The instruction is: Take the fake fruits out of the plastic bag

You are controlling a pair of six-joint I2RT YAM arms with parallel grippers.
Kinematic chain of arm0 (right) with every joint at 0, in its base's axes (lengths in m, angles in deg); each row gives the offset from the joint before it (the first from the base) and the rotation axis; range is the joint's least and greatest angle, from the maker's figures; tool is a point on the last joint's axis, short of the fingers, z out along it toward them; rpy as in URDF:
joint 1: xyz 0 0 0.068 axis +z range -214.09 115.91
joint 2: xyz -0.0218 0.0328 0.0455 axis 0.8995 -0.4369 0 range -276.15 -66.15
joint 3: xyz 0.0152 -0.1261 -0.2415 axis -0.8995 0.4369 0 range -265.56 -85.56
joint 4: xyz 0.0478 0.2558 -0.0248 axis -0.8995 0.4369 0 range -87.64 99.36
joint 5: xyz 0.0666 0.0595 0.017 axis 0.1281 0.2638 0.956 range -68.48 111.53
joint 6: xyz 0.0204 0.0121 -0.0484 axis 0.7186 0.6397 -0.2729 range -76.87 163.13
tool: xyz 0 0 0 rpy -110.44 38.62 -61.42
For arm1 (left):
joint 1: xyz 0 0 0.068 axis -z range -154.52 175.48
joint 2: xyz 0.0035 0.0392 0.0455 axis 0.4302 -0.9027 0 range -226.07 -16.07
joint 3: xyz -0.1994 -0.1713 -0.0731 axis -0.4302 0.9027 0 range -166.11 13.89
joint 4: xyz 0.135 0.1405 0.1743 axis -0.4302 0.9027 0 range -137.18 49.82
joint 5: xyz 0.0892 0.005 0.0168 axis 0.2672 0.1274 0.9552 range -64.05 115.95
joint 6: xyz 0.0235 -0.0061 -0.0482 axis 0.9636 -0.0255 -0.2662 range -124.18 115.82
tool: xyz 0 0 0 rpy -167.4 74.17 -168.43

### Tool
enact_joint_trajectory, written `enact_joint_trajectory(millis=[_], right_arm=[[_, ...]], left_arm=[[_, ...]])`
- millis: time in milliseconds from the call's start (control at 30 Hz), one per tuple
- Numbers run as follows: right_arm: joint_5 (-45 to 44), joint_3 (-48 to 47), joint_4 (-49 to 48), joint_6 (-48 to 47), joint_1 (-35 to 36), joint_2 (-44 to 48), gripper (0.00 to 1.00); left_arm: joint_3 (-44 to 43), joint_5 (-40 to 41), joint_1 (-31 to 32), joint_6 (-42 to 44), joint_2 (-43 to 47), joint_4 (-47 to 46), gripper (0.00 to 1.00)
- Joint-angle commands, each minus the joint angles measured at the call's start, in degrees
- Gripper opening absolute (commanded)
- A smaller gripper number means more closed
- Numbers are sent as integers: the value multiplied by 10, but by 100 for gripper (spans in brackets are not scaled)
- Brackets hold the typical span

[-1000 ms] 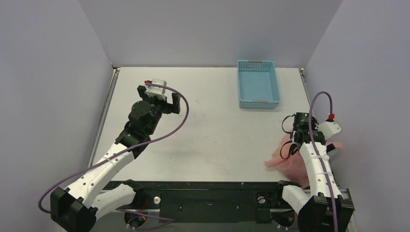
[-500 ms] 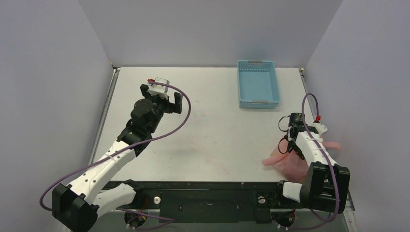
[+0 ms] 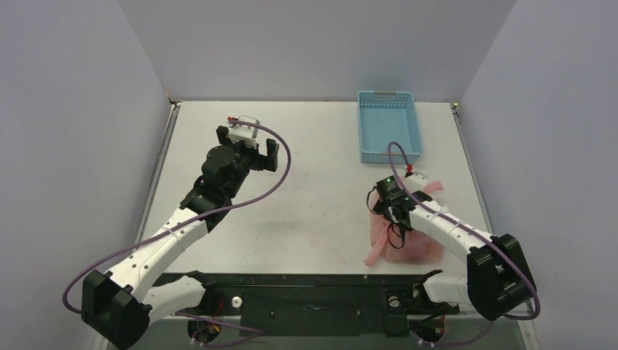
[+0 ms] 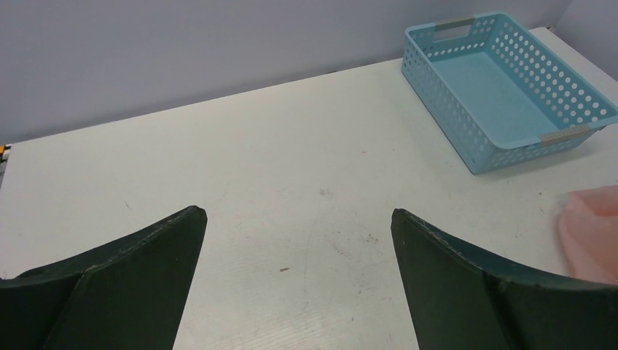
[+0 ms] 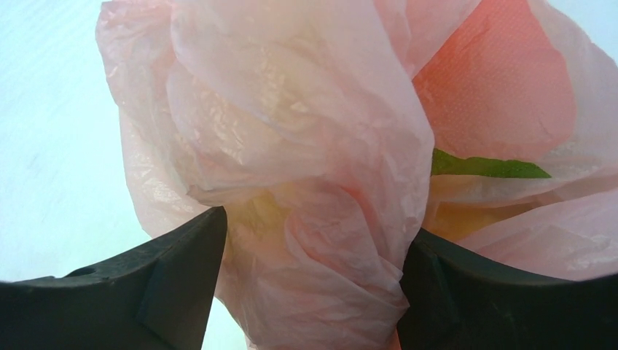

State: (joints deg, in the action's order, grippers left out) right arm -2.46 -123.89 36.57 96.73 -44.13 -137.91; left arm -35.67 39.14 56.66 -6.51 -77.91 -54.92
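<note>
The pink plastic bag (image 3: 412, 244) lies bunched on the table at the near right, one loop handle (image 3: 431, 187) trailing toward the basket. My right gripper (image 3: 394, 217) is over its left end. In the right wrist view the bag (image 5: 306, 146) fills the gap and presses both fingers; the right gripper (image 5: 313, 240) is shut on a thick bunch of it. Yellow (image 5: 255, 211) and red-orange (image 5: 503, 87) tints show through the film; a green piece is in plain sight in the bag's opening. My left gripper (image 3: 253, 152) hangs open above the left-centre table, and is seen as the left gripper (image 4: 299, 219) with nothing between its fingers.
A light-blue slotted basket (image 3: 364, 135) stands at the far right, with nothing in it; its wall (image 4: 444, 91) shows in the left wrist view, and a bag corner (image 4: 594, 230) at that view's right edge. Grey walls close in the table.
My right arm has swung left from the table's right edge toward the middle, and the bag has come along with it, about a hand's width leftward. The left arm barely moved.
</note>
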Motion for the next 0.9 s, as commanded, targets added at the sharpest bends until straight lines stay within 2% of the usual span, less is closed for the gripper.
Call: enact_joint_trajectory(millis=[0, 133, 267, 400, 600, 700, 767, 867], right_arm=[[0, -41, -34, 54, 147, -30, 71], [-3, -135, -63, 6, 267, -89, 70], [-41, -205, -67, -59, 331, -123, 70], [-21, -201, -75, -94, 322, -94, 72], [20, -121, -99, -142, 279, 41, 73], [79, -65, -118, -150, 222, 120, 72], [108, -44, -127, -156, 202, 157, 72], [120, -33, -133, -156, 198, 192, 72]], left_arm=[[-30, -14, 1, -3, -3, -6, 99], [-36, -35, 2, -6, -9, 5, 99], [-36, -52, 3, -6, -13, 4, 99], [-36, -72, 4, -5, -18, 4, 99], [-56, -127, 4, -17, -45, 17, 99], [-70, -169, 4, -28, -67, 26, 99], [-94, -183, 5, -43, -98, 52, 99], [-133, -185, 14, -104, -156, 129, 94]])
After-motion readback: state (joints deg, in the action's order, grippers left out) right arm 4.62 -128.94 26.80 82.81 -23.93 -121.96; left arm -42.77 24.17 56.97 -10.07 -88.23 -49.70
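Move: The pink bag of fruits sits right at my right hand, its middle about 4 cm back and 2 cm to the left at fingertip height, with a fold of it between my part-open fingers. The blue basket stands about 30 cm ahead of that hand and 2 cm to its left, about level with it. From my left hand, high over the table, the bag lies some 37 cm to the right, 15 cm back and 25 cm below. I sweep the bag left with my right hand, low along the table, for about 20 cm while turning counter-clockwise some 38 degrees. Then I come free of it, rising 12 cm in all and backing off right by 9 cm as the fingertips tilt up, opening unchanged. My left hand, fingers open, edges right and down towards the bag, turning clockwise. ##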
